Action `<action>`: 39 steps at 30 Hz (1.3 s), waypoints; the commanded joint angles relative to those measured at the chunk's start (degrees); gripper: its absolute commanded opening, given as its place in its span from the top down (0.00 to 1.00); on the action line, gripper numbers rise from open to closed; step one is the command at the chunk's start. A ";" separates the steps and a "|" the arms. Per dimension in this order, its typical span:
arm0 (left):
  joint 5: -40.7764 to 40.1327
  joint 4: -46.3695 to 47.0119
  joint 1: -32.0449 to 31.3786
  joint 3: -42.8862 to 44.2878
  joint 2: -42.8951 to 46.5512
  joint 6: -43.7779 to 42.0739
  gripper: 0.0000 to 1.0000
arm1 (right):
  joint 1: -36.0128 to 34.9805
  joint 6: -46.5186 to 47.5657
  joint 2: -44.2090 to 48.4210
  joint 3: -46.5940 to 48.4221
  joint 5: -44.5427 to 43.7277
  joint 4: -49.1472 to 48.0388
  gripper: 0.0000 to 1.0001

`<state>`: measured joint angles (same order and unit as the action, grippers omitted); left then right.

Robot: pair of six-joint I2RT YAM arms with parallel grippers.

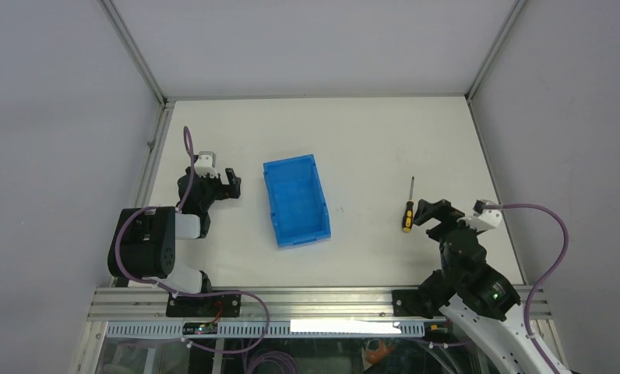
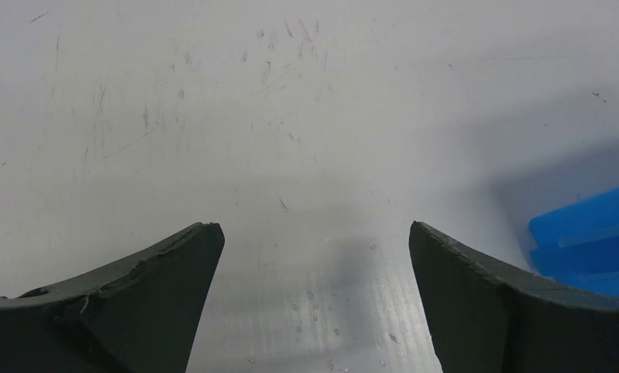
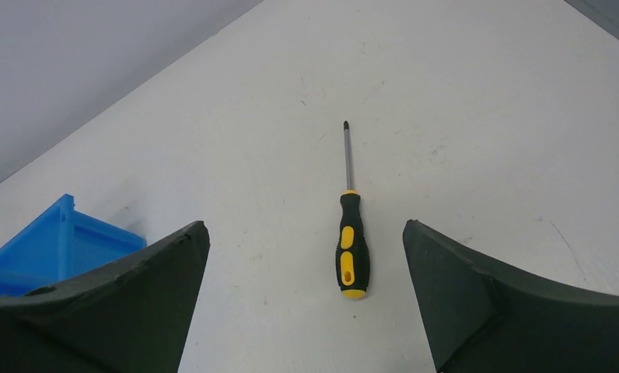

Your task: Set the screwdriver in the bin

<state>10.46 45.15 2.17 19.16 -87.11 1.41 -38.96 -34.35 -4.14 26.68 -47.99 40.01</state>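
Observation:
The screwdriver [image 1: 408, 209], yellow and black handle with a thin dark shaft, lies flat on the white table right of centre, shaft pointing away. In the right wrist view it [image 3: 350, 237] lies just ahead of the open fingers, a little right of their middle. The blue bin [image 1: 295, 199] stands open and empty at the table's middle; a corner shows in the right wrist view [image 3: 57, 241] and the left wrist view [image 2: 590, 237]. My right gripper [image 1: 434, 212] is open, just right of the handle. My left gripper [image 1: 230, 181] is open and empty, left of the bin.
The white table [image 1: 354, 132] is walled by grey panels at the back and sides, with aluminium frame posts at the back corners. The metal rail [image 1: 322, 300] with both arm bases runs along the near edge.

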 commanded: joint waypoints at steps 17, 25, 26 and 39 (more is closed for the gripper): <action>-0.50 3.83 -0.68 1.32 0.80 0.17 0.01 | 6.78 18.88 -56.97 52.79 8.47 13.96 0.01; -0.53 3.86 -0.66 1.30 0.81 0.17 0.01 | 29.39 17.20 -76.39 44.57 37.72 11.86 0.02; -0.48 3.89 -0.66 1.32 0.80 0.17 0.01 | 30.36 17.41 -77.81 42.18 40.00 10.07 0.03; -0.47 3.90 -0.63 1.33 0.77 0.17 0.01 | 31.62 16.55 -89.48 27.64 43.07 -1.10 0.38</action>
<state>10.46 45.45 2.17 19.16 -87.11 1.41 -7.42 -17.74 -90.39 53.39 -5.34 43.42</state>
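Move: The screwdriver lies flat on the table, its middle about 9 cm ahead of the right hand, 2 cm to its left and some 17 cm below, handle end nearest the robot. The blue bin's middle is about 9 cm ahead of the right hand, roughly 37 cm to its left and 15 cm below. From the left hand, the screwdriver is about 60 cm to the right, 9 cm back and 3 cm lower. Up first, some 20 cm, drifting left, the right hand then swings forward over the screwdriver and plunges about 35 cm, drawing back roughly 10 cm as it sinks to the handle. The wrist tips nearly 70 degrees until the fingers point almost straight down; they straddle the handle and start to close, with a gap still showing on both sides. ##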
